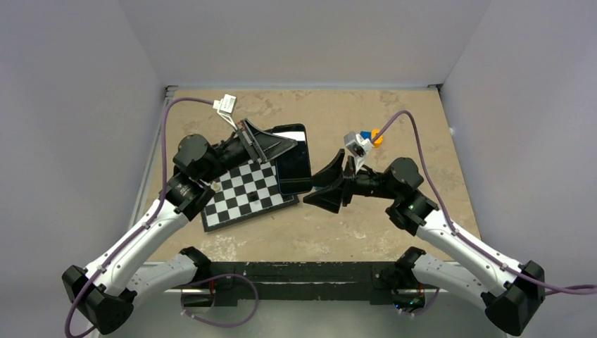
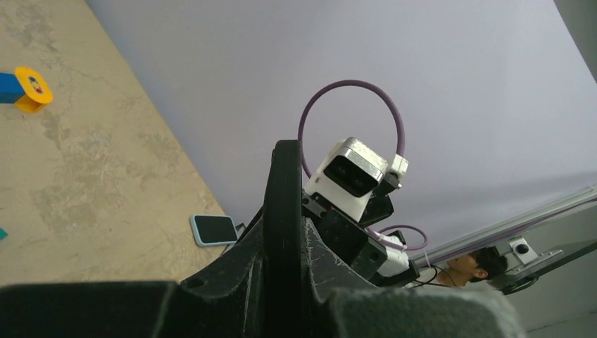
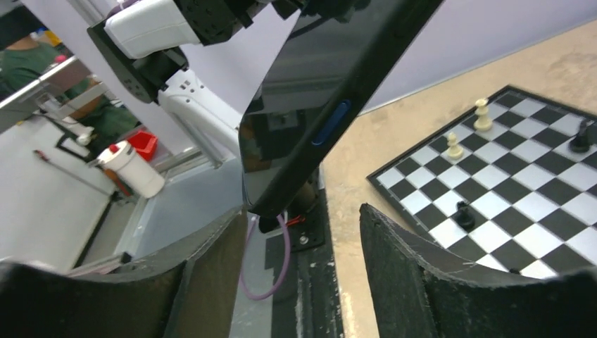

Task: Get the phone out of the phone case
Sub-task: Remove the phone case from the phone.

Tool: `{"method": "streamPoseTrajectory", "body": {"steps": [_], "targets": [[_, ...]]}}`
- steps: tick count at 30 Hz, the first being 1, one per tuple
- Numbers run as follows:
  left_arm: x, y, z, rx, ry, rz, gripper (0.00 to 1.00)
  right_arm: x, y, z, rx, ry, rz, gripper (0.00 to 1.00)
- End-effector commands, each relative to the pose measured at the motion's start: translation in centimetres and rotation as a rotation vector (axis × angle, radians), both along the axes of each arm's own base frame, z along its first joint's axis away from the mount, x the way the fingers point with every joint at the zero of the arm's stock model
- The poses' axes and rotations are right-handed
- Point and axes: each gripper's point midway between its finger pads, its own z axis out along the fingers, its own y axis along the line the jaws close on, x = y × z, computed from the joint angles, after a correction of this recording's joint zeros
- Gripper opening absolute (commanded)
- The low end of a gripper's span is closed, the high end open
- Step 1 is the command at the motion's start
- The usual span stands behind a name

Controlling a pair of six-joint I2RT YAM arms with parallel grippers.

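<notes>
My left gripper (image 1: 281, 144) is shut on the phone case (image 1: 294, 165), a black slab held up on edge over the chessboard. In the left wrist view its thick black edge (image 2: 281, 197) stands clamped between my fingers (image 2: 283, 229). The right wrist view shows the case's glossy face (image 3: 303, 105) and a blue side button. The phone sits inside it. My right gripper (image 1: 311, 191) is open, and the case's lower corner hangs just past its fingertips (image 3: 303, 211). Another phone-like thing, light-blue rimmed, lies screen-up by the right wall, hidden in the top view.
A chessboard (image 1: 246, 193) lies under the case, with a few pieces (image 3: 464, 141) standing on it. An orange and blue toy (image 1: 373, 137) sits at the back right. Walls close off three sides of the table.
</notes>
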Motion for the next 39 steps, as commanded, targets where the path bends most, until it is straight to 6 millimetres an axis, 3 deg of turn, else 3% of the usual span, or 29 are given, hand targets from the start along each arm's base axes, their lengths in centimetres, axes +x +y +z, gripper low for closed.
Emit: {"method": "streamPoseTrajectory", "body": {"steps": [1,5,14,17,22,27,31,34,39], "targets": [[-1.9,0.9,4.9,-0.071,-0.139,-0.027,0.00,-1.1,0.2,2.7,0.044,-0.022,0.102,0.60],[-2.0,0.8,4.6,-0.062,-0.130,-0.036,0.00,-1.4,0.6,3.0,0.070,-0.026,0.149,0.46],[-2.1,1.0,4.5,-0.044,-0.137,-0.029,0.00,-3.1,-0.1,3.3,0.101,-0.065,0.212,0.55],[-2.1,0.9,4.3,-0.041,-0.127,-0.035,0.00,-2.5,0.2,3.8,0.103,-0.043,0.188,0.51],[-2.5,1.0,4.7,-0.052,-0.117,-0.052,0.00,-1.9,0.7,3.8,0.102,-0.040,0.187,0.32],[-3.2,0.9,5.3,-0.078,-0.105,-0.090,0.00,-0.9,1.4,3.5,0.096,-0.044,0.182,0.21],[-4.1,0.9,5.9,-0.120,-0.074,-0.145,0.00,0.3,2.1,2.6,0.073,-0.136,0.152,0.00],[-5.1,0.6,6.3,-0.167,0.015,-0.234,0.00,1.9,2.2,1.6,0.067,-0.283,0.060,0.00],[-6.3,0.2,6.0,-0.191,0.149,-0.342,0.00,3.4,2.9,3.6,0.098,-0.493,-0.024,0.00]]}}
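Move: My left hand holds the cased phone, whose middle is about 3 cm back from that hand and 2 cm below it. From my open right hand, the case's near right corner is just 1 cm back, 2 cm left and 1 cm up. The phone's middle is some 6 cm ahead, 5 left and 4 up. Far below the right hand, roughly 30 cm down, the chessboard lies about 22 cm ahead and 20 left, the teal piece 21 ahead and 7 right. I bring my right hand about 2 cm back and up with its half-open fingers wavering, turning some 10 degrees counter-clockwise, then ease left and slightly forward and close on the near right corner of the case, pinching it. Keeping that pinch, I start to roll the wrist, forward side up, about 15 degrees, and rise a little. My left hand keeps its hold on the phone, drawing back about 1.5 cm and finally lifting slightly. ##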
